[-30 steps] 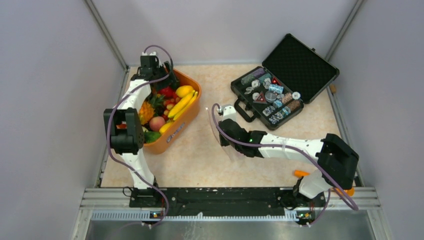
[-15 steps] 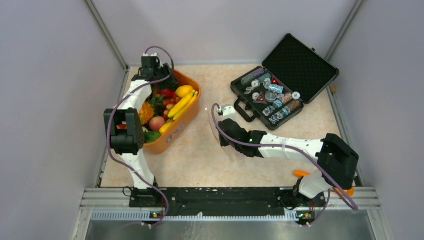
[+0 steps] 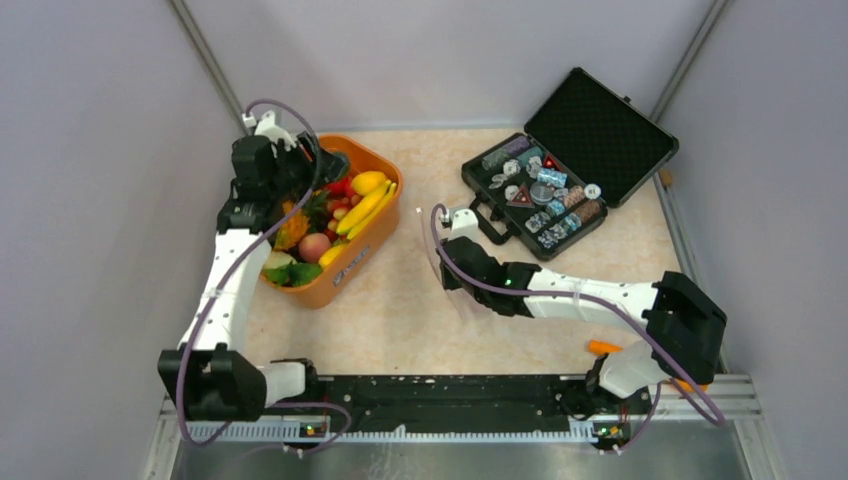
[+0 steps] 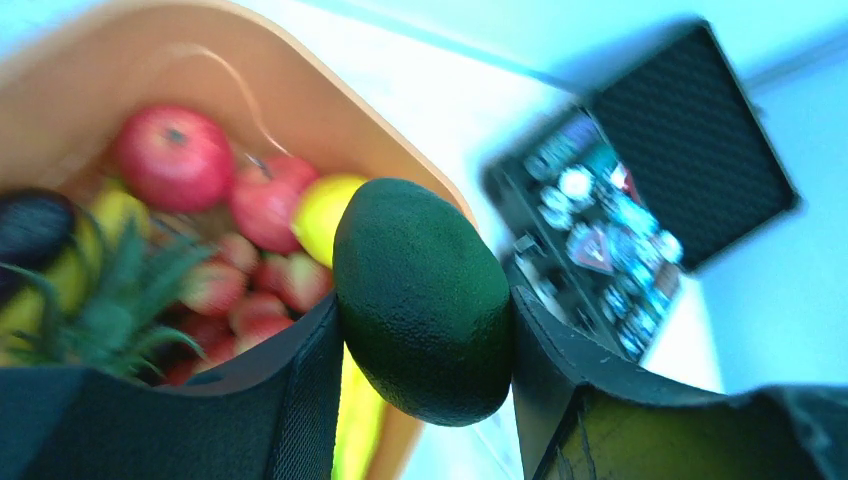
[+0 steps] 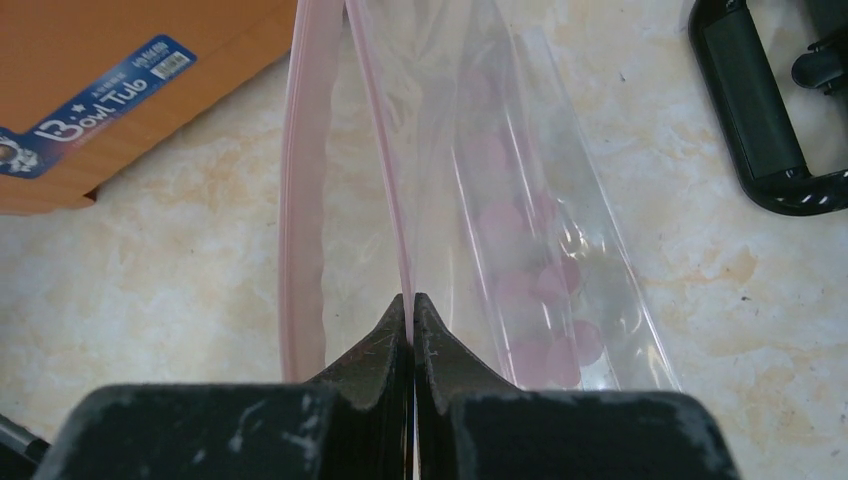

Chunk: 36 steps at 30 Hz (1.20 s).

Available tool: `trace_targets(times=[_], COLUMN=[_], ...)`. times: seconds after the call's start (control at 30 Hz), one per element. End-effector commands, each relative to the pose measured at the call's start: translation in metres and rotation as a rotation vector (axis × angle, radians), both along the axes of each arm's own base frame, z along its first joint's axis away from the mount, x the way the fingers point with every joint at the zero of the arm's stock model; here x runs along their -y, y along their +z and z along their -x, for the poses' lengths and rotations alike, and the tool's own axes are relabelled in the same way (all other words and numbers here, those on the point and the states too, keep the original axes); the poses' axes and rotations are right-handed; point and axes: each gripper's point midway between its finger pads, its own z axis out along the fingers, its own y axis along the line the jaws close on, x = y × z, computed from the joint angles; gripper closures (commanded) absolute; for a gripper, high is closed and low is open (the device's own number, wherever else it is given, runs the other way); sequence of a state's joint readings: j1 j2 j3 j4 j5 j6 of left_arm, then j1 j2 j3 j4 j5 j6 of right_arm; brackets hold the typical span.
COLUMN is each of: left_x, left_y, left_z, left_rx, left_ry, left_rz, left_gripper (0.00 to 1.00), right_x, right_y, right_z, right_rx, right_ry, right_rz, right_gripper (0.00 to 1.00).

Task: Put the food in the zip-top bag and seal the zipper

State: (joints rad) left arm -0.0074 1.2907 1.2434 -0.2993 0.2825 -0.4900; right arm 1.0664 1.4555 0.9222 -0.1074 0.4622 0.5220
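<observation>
My left gripper (image 4: 425, 300) is shut on a dark green avocado-like toy (image 4: 420, 250) and holds it above the orange basket (image 4: 330, 110). In the top view the left gripper (image 3: 310, 168) hangs over the basket's far end (image 3: 375, 235). The basket holds the food: bananas (image 3: 365, 205), an apple (image 3: 314, 246), red apples (image 4: 172, 157), a pineapple. My right gripper (image 5: 411, 300) is shut on one pink zipper strip (image 5: 385, 190) of the clear zip-top bag (image 5: 520, 200). The other strip (image 5: 300, 200) hangs apart to the left, so the mouth is open. In the top view the bag (image 3: 440, 280) hangs at the right gripper (image 3: 447, 245), mid-table.
An open black hard case (image 3: 570, 170) of chips stands at the back right, its handle (image 5: 760, 110) close to the bag. A small orange piece (image 3: 603, 347) lies by the right arm's base. Grey walls close in both sides.
The left arm has swung to the front and to the left, lifting its gripper out of the basket's far end with the green toy. The right arm and bag have barely moved.
</observation>
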Motion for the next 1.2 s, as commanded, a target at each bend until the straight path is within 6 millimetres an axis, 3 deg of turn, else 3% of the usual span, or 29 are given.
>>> trace_targets(times=[0.0, 0.27, 0.4, 0.53, 0.83, 1.17], left_x=[0.054, 0.117, 0.137, 0.154, 0.157, 0.168], left_y=[0.007, 0.007, 0.008, -0.020, -0.052, -0.072], left_z=[0.052, 0.139, 0.156, 0.170, 0.162, 0.153], left_rx=[0.010, 0.008, 0.007, -0.090, -0.194, -0.276], left_ry=[-0.279, -0.563, -0.623, -0.679, -0.588, -0.577], left_rz=[0.200, 0.387, 0.437, 0.456, 0.409, 0.367], left_gripper=[0.75, 0.76, 0.75, 0.75, 0.73, 0.74], right_x=[-0.003, -0.001, -0.002, -0.002, 0.001, 0.002], right_y=[0.028, 0.030, 0.026, 0.026, 0.024, 0.021], right_z=[-0.007, -0.008, -0.007, -0.006, -0.006, -0.008], right_rx=[0.060, 0.069, 0.058, 0.054, 0.055, 0.065], right_ry=[-0.034, -0.052, -0.051, -0.053, -0.057, -0.053], right_rz=[-0.108, -0.119, -0.119, -0.121, -0.110, -0.058], right_gripper=[1.00, 1.00, 1.00, 1.00, 1.00, 1.00])
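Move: The open mouth of the zip-top bag lies about 16 cm back, 20 cm to the right and some 20 cm below the left hand, which already holds the avocado. The orange tub's middle is roughly 9 cm back, 3 cm left and 22 cm down, and the bananas 7 cm back, 9 cm right and 18 cm down. From the right hand, already pinching one lip, the mouth's middle is about 5 cm ahead, 3 cm left and 4 cm lower. Keeping its grip on the avocado, the left hand swings back and to the right, about 16 cm each way, out over the tub towards the bag mouth, then sinks for a total drop of some 9 cm. On the way the wrist turns about 35 degrees clockwise, its left side dips and the fingers tip downward. The right hand stays nearly still, still pinching the bag's lip. ##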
